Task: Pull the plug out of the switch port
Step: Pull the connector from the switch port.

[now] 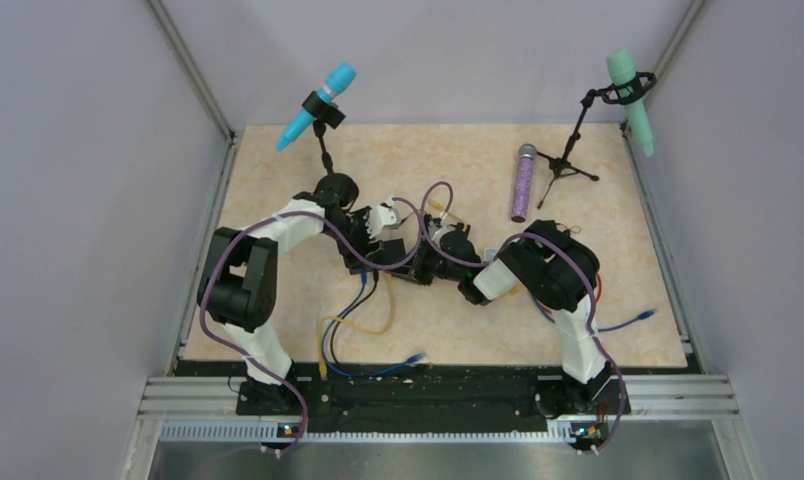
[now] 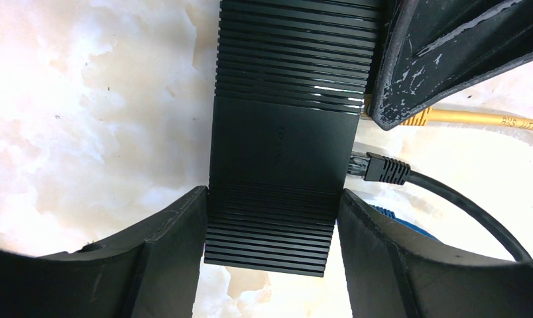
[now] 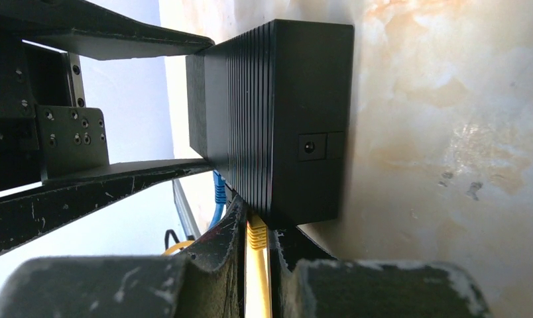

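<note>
The switch, a flat black ribbed box, lies on the marbled tabletop. My left gripper straddles its short end, with a finger pressed against each long side. A yellow plug meets the switch's socket edge, and my right gripper is shut on its boot. The yellow cable runs away toward the front. A black plug sits in a socket further along the same edge. From above, the left gripper and the right gripper meet mid-table and hide the switch.
A blue cable leaves the switch beside the yellow one. Loose blue and yellow cables trail toward the front edge. A purple microphone lies at the back right, between a blue microphone and a green microphone on stands.
</note>
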Motion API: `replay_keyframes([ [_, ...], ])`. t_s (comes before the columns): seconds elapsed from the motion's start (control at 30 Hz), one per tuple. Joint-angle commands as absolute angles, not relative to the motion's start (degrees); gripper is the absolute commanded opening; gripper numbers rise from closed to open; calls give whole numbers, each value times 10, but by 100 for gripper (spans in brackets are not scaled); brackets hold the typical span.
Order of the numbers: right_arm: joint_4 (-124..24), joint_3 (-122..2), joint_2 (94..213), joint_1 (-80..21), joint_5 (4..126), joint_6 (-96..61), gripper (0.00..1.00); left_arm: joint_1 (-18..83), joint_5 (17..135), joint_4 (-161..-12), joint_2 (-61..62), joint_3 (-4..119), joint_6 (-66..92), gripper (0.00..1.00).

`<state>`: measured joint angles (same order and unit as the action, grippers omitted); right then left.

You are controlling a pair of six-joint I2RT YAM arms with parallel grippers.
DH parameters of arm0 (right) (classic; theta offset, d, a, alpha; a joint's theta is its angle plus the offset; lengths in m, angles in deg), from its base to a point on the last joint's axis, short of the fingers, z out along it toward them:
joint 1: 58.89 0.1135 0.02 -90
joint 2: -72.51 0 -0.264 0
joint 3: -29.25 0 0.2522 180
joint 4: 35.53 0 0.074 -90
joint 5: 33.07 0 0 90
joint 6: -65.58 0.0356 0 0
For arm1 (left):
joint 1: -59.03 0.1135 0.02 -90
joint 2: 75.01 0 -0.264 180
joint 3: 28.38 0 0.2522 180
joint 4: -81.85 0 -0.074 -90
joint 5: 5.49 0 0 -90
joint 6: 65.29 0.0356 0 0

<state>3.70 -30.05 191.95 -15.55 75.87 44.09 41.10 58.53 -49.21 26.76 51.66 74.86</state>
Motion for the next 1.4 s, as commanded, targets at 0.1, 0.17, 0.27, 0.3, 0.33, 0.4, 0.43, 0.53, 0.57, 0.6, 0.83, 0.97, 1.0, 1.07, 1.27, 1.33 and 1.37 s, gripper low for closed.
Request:
replay_keyframes([
  [0.1,62,-308,1899,-148,806,428,0,408,577,-468,264,494,711,49],
  [0.17,4,-320,1884,-141,796,398,0,408,580,-470,264,491,711,48],
  [0.27,-29,-312,1857,-136,782,377,0,408,583,-472,265,490,711,48],
  [0.3,-27,-307,1850,-136,782,375,0,408,583,-473,266,490,711,48],
  [0.33,-28,-303,1844,-135,783,371,0,408,584,-477,267,491,706,48],
  [0.4,-25,-297,1837,-134,792,367,0,409,585,-483,269,491,700,48],
  [0.43,0,-290,1838,-135,809,379,0,409,585,-488,268,491,697,48],
  [0.53,107,-260,1854,-136,845,449,0,409,592,-499,269,489,688,48],
  [0.57,112,-257,1853,-133,847,456,0,409,596,-501,268,489,687,48],
  [0.6,99,-255,1846,-131,841,450,0,409,597,-503,268,488,688,48],
  [0.83,-37,-251,1767,-127,794,365,0,410,606,-502,265,485,690,48],
  [0.97,-93,-223,1690,-127,734,325,0,410,580,-528,232,463,697,52],
  [1.0,-96,-218,1674,-128,727,317,0,411,578,-540,223,456,694,53],
  [1.07,-94,-208,1649,-128,725,304,0,410,578,-561,205,446,686,59],
  [1.27,-34,-163,1603,-128,747,334,0,411,568,-617,158,424,654,99],
  [1.33,-20,-151,1591,-128,753,344,0,413,568,-647,133,410,637,99],
  [1.37,-15,-148,1585,-128,756,346,0,413,570,-665,119,402,627,99],
])
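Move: My right fingers are already shut on the yellow plug in its port. The switch's middle lies about 4 cm ahead and 1 cm left of them; the black plug is some 2 cm to their left and 1 cm ahead, the blue one roughly 4 cm left and 1 cm ahead. My left hand grips the switch across its narrow width. The yellow plug is about 5 cm to its right and 5 cm back, a centimetre lower, and the switch's middle 4 cm right, straight across. Keeping the yellow plug pinched, I ease my right hand back a centimetre, then draw it sharply some 4 cm straight back from the port, and lift it about 9 cm while it drifts right and its fingertips tip up. My left hand holds the switch against the pull, then opens wide, lets go and starts to rise a centimetre or so. ##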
